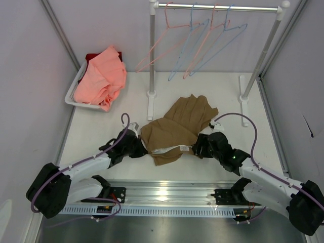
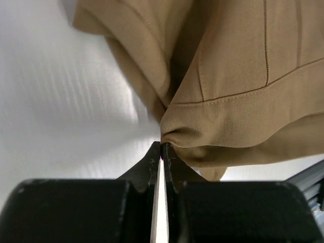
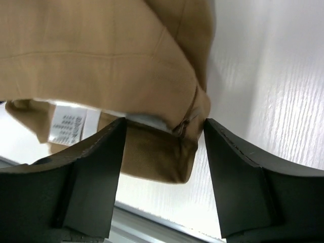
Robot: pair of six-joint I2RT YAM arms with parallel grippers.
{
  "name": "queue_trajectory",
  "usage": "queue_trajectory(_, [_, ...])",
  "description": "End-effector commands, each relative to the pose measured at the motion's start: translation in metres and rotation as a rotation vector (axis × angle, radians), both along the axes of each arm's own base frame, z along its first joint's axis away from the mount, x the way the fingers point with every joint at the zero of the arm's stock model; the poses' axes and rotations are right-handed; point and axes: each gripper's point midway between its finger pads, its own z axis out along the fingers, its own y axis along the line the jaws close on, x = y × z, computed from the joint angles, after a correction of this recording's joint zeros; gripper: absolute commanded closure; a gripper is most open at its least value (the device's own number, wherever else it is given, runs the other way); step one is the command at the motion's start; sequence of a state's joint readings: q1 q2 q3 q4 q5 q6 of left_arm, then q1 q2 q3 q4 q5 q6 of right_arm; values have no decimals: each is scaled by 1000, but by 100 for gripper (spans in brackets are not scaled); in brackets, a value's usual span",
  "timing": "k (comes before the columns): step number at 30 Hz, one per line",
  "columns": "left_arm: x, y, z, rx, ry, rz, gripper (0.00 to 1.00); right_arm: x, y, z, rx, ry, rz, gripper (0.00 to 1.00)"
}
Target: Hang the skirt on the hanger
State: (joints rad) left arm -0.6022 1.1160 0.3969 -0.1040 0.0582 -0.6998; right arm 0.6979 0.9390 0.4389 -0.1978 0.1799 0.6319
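The tan-brown skirt [image 1: 177, 129] lies crumpled on the white table, its waistband facing the arms. My left gripper [image 1: 142, 147] is at the skirt's left waist corner. In the left wrist view its jaws [image 2: 162, 145] are pressed together on a puckered fold of the skirt [image 2: 243, 76]. My right gripper [image 1: 198, 148] is at the right waist corner. It stands open [image 3: 164, 124] with the skirt's corner [image 3: 101, 50] and white lining [image 3: 147, 120] between its fingers, ungripped. Pale blue hangers [image 1: 190, 48] hang on the rail between pink ones [image 1: 162, 48].
A white basket [image 1: 73, 93] at the back left holds a salmon-pink garment [image 1: 101, 76]. The clothes rack's posts [image 1: 152, 55] [image 1: 263, 55] and feet stand behind the skirt. A metal rail [image 1: 167, 195] runs along the near edge. Walls close in on both sides.
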Motion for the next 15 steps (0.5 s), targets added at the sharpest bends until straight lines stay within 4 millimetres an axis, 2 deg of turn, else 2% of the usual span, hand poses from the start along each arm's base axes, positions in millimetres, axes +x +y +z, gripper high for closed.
queue_trajectory(1, [10,-16,24,-94,-93,-28,89,-3,-7,9,-32,-29,-25,31])
queue_trajectory(3, [11,-16,26,-98,-101,-27,77,-6,-6,16,-36,-38,-7,33])
queue_trajectory(7, [14,-16,32,-101,-121,-21,72,-13,-1,30,-37,-53,24,37])
queue_trajectory(11, [14,-15,34,-82,-118,-26,59,-15,1,40,-44,-62,36,37])
queue_trajectory(15, [12,-13,44,-81,-141,-40,52,-12,4,50,-43,-84,38,37])
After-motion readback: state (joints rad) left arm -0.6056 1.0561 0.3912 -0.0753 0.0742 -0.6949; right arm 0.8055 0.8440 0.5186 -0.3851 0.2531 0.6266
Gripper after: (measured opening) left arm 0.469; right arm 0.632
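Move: The skirt's left waistband corner is right at the left fingertips, about 1 cm below the hand point, with the skirt's middle some 10 cm ahead and 13 cm right. From the right hand, the right waistband corner lies about 2 cm ahead, 1 cm left and 3 cm below, between the open fingers. The white care label is about 5 cm to that hand's left, level with it in reach and 3 cm lower. The left fingers let go of the waistband's left corner, spreading from almost shut to about half open while the hand rises roughly 2 cm and then hovers there. The right hand, already open and still so, draws back about 2 cm and lifts some 2.5 cm, away from the right waistband corner. ##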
